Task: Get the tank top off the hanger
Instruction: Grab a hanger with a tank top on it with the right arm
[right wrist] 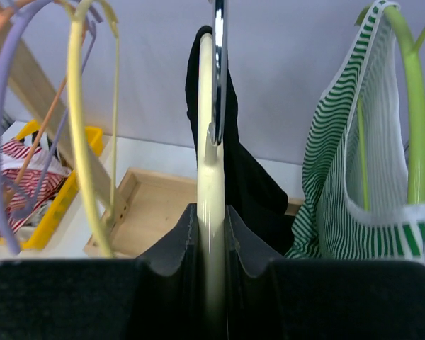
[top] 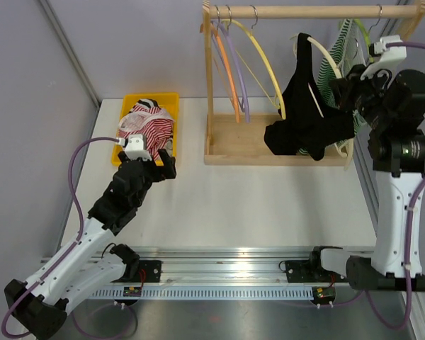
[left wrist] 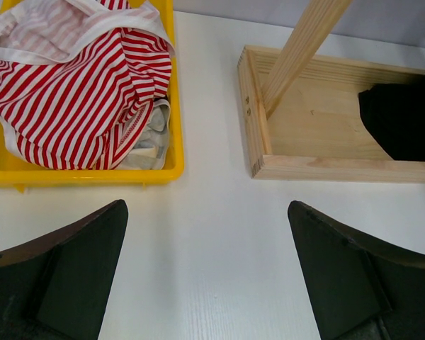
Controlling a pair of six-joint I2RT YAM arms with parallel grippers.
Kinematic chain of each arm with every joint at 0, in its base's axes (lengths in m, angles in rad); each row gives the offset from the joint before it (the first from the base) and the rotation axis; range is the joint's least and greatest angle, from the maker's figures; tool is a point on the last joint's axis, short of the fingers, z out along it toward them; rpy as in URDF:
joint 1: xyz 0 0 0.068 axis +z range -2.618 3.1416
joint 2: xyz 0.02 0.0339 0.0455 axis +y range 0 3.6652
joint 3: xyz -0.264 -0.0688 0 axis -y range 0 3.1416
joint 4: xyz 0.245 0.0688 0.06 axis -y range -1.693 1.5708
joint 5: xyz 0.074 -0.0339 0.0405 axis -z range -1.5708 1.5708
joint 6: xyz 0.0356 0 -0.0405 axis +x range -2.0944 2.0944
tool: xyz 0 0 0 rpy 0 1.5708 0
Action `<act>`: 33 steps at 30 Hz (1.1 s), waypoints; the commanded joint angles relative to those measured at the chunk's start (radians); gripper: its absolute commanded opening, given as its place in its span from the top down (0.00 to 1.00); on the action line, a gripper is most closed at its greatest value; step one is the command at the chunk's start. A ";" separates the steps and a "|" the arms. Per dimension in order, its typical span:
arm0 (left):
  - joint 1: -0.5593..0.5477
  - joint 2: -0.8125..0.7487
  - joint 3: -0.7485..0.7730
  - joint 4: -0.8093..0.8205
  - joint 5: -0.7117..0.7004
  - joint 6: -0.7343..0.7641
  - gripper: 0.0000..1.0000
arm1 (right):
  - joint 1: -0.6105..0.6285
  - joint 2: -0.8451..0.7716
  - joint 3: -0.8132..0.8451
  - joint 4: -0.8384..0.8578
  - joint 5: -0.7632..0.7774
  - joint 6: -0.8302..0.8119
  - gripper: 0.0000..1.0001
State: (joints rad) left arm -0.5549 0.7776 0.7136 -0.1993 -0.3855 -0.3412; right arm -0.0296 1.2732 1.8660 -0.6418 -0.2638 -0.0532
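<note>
The black tank top [top: 304,120] hangs from a cream hanger [top: 324,58] off the wooden rail, its lower part hanging above the rack's base. My right gripper [top: 345,91] is shut on the hanger's arm. In the right wrist view the cream hanger [right wrist: 211,142] runs between the pads [right wrist: 177,241], and the black tank top [right wrist: 249,180] drapes behind it; the right gripper [right wrist: 212,216] holds no cloth. My left gripper [top: 163,161] hovers well above the table beside the yellow bin. In its wrist view the left gripper [left wrist: 207,237] stands wide open with only white table between the fingers.
A yellow bin [top: 129,106] holds a red-striped garment [top: 147,127]. The wooden rack [top: 234,145] carries empty orange, purple [top: 235,64] and yellow [top: 268,60] hangers. A green-striped top [top: 338,60] hangs on a green hanger right behind my right gripper.
</note>
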 commanded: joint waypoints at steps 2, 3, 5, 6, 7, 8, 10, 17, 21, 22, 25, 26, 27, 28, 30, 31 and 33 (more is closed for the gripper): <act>-0.022 -0.017 0.007 0.024 0.046 -0.010 0.01 | 0.025 -0.184 -0.127 0.018 -0.006 0.044 1.00; -0.026 -0.015 0.010 0.024 0.046 -0.009 0.01 | 0.025 -0.239 -0.152 -0.011 -0.005 0.046 1.00; -0.037 -0.018 0.012 0.024 0.046 -0.009 0.01 | 0.025 -0.287 -0.209 -0.044 -0.006 0.047 1.00; -0.040 -0.020 0.011 0.023 0.048 -0.009 0.01 | 0.023 -0.332 -0.228 -0.071 -0.008 0.047 1.00; -0.043 -0.023 0.009 0.023 0.046 -0.010 0.01 | 0.051 -0.359 -0.243 -0.079 -0.005 0.076 1.00; -0.049 -0.024 0.007 0.023 0.046 -0.010 0.01 | 0.054 -0.385 -0.266 -0.090 -0.020 0.091 1.00; -0.057 -0.026 0.007 0.021 0.046 -0.010 0.01 | 0.054 -0.457 -0.275 -0.117 -0.035 0.107 1.00; -0.085 -0.034 0.010 0.017 0.045 -0.016 0.01 | 0.039 -0.572 -0.205 -0.292 -0.164 0.153 1.00; -0.096 -0.044 0.012 0.015 0.053 -0.019 0.01 | -0.068 -0.641 -0.162 -0.383 -0.297 0.147 1.00; -0.099 -0.047 0.017 0.012 0.053 -0.021 0.01 | -0.090 -0.649 -0.144 -0.397 -0.323 0.141 1.00; -0.117 -0.047 0.026 0.000 0.043 -0.022 0.01 | -0.153 -0.686 -0.111 -0.375 -0.446 0.194 1.00; -0.120 -0.049 0.027 -0.006 0.042 -0.022 0.01 | -0.180 -0.692 -0.100 -0.360 -0.497 0.217 1.00; -0.125 -0.049 0.032 -0.009 0.036 -0.022 0.01 | -0.196 -0.702 -0.099 -0.352 -0.521 0.228 1.00; -0.132 -0.054 0.033 -0.012 0.034 -0.022 0.01 | -0.207 -0.707 -0.100 -0.343 -0.541 0.239 1.00; -0.138 -0.057 0.037 -0.020 0.025 -0.024 0.01 | -0.240 -0.719 -0.120 -0.299 -0.613 0.279 1.00; -0.146 -0.061 0.037 -0.022 0.023 -0.025 0.01 | -0.251 -0.724 -0.131 -0.283 -0.629 0.289 1.00; -0.151 -0.063 0.043 -0.031 0.020 -0.027 0.01 | -0.274 -0.738 -0.172 -0.242 -0.667 0.317 1.00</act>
State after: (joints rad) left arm -0.6937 0.7361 0.7132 -0.2420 -0.3561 -0.3599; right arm -0.2741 0.5350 1.7267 -0.9974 -0.8085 0.1829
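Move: The right hand already holds the cream hanger with the black tank top, whose cloth hangs some 8 cm ahead, 7 cm left and 15 cm below. Open space above the table's near edge lies 30 cm back and 9 cm left at hand height. The green-striped top is 12 cm ahead, 6 cm right, 8 cm lower; the yellow hanger 8 cm ahead, 20 cm left, 3 cm lower. From the left hand, that space is about 22 cm back, 44 cm right, 25 cm up. Right hand, still pinching the cream hanger, draws about 30 cm back from the rack and leftward; left eases right. ##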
